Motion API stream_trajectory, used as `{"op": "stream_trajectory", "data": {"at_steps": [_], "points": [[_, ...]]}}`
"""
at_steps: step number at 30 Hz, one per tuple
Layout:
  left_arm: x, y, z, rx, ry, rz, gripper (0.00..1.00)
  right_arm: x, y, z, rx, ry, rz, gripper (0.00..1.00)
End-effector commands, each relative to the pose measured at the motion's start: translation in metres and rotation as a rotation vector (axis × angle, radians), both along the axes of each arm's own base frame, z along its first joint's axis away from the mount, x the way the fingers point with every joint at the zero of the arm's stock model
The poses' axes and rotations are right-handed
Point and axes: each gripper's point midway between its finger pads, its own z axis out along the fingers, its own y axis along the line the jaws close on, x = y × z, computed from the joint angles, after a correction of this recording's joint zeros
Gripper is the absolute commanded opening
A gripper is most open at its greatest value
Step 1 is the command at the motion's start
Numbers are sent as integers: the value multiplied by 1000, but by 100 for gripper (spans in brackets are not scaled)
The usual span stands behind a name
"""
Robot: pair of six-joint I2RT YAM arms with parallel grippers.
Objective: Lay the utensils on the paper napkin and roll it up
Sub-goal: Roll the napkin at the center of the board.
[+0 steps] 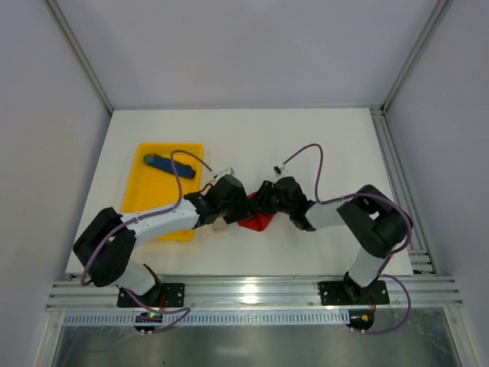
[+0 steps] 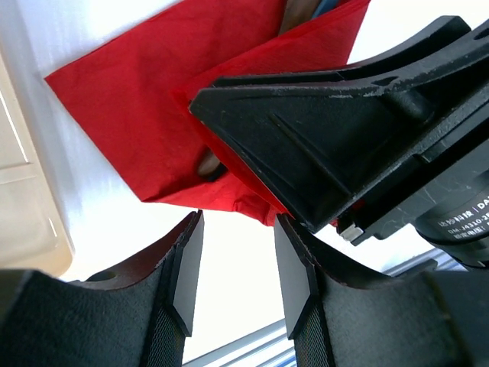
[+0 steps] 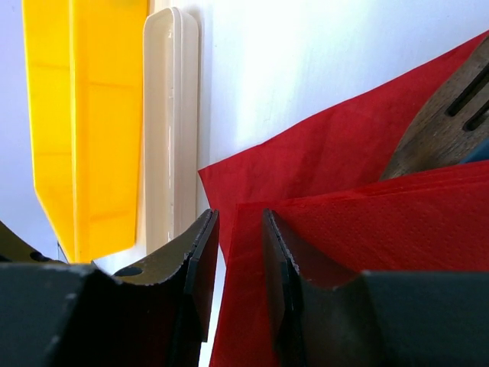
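The paper napkin (image 1: 258, 222) (image 2: 145, 99) (image 3: 328, 153) lies on the white table between the two arms, with one flap folded over. A brown slotted wooden utensil (image 3: 439, 130) pokes out from under that flap, and a brownish tip (image 2: 299, 15) shows in the left wrist view. My left gripper (image 1: 235, 208) (image 2: 237, 264) is open just short of the napkin's edge, with only bare table between its pads. My right gripper (image 1: 261, 202) (image 3: 237, 260) rests on the napkin with its jaws a narrow gap apart, the folded flap's edge running into that gap.
A yellow tray (image 1: 164, 195) (image 3: 76, 115) sits left of the napkin and holds a blue stick (image 1: 170, 164). A cream flat piece (image 3: 172, 115) (image 2: 23, 191) lies beside the tray's right side. A blue bit (image 3: 477, 149) shows next to the wooden utensil. The aluminium rail (image 1: 244, 290) runs along the near edge.
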Motion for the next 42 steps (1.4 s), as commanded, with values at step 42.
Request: {"op": "stream_trajectory", "data": {"at_steps": [42], "points": [[-7, -57, 35, -151, -120, -77, 43, 5, 7, 21, 55, -46, -23, 35]]}}
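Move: The napkin, already half folded over the utensils, has its middle about 5 cm ahead of the left hand, 6 cm to its right and some 5 cm below. The utensils' middle is 2 cm beyond that and a centimetre farther right. The clear tray lies about 5 cm ahead of the left hand and 8 cm to its left. From the right hand, whose fingers are at the fold, the napkin's middle is about 1 cm right and 3 cm below, level fore and aft. Rightward along the napkin's near side, the left hand closes in on the right gripper in two steps, about 5 cm in all. It dips slightly and pauses after the first half, then lifts roughly 3 cm while crossing further, the wrist turning some 10 degrees and the fingers staying half open and empty. The right hand stays at the fold, its fingers part open, barely shifting. ##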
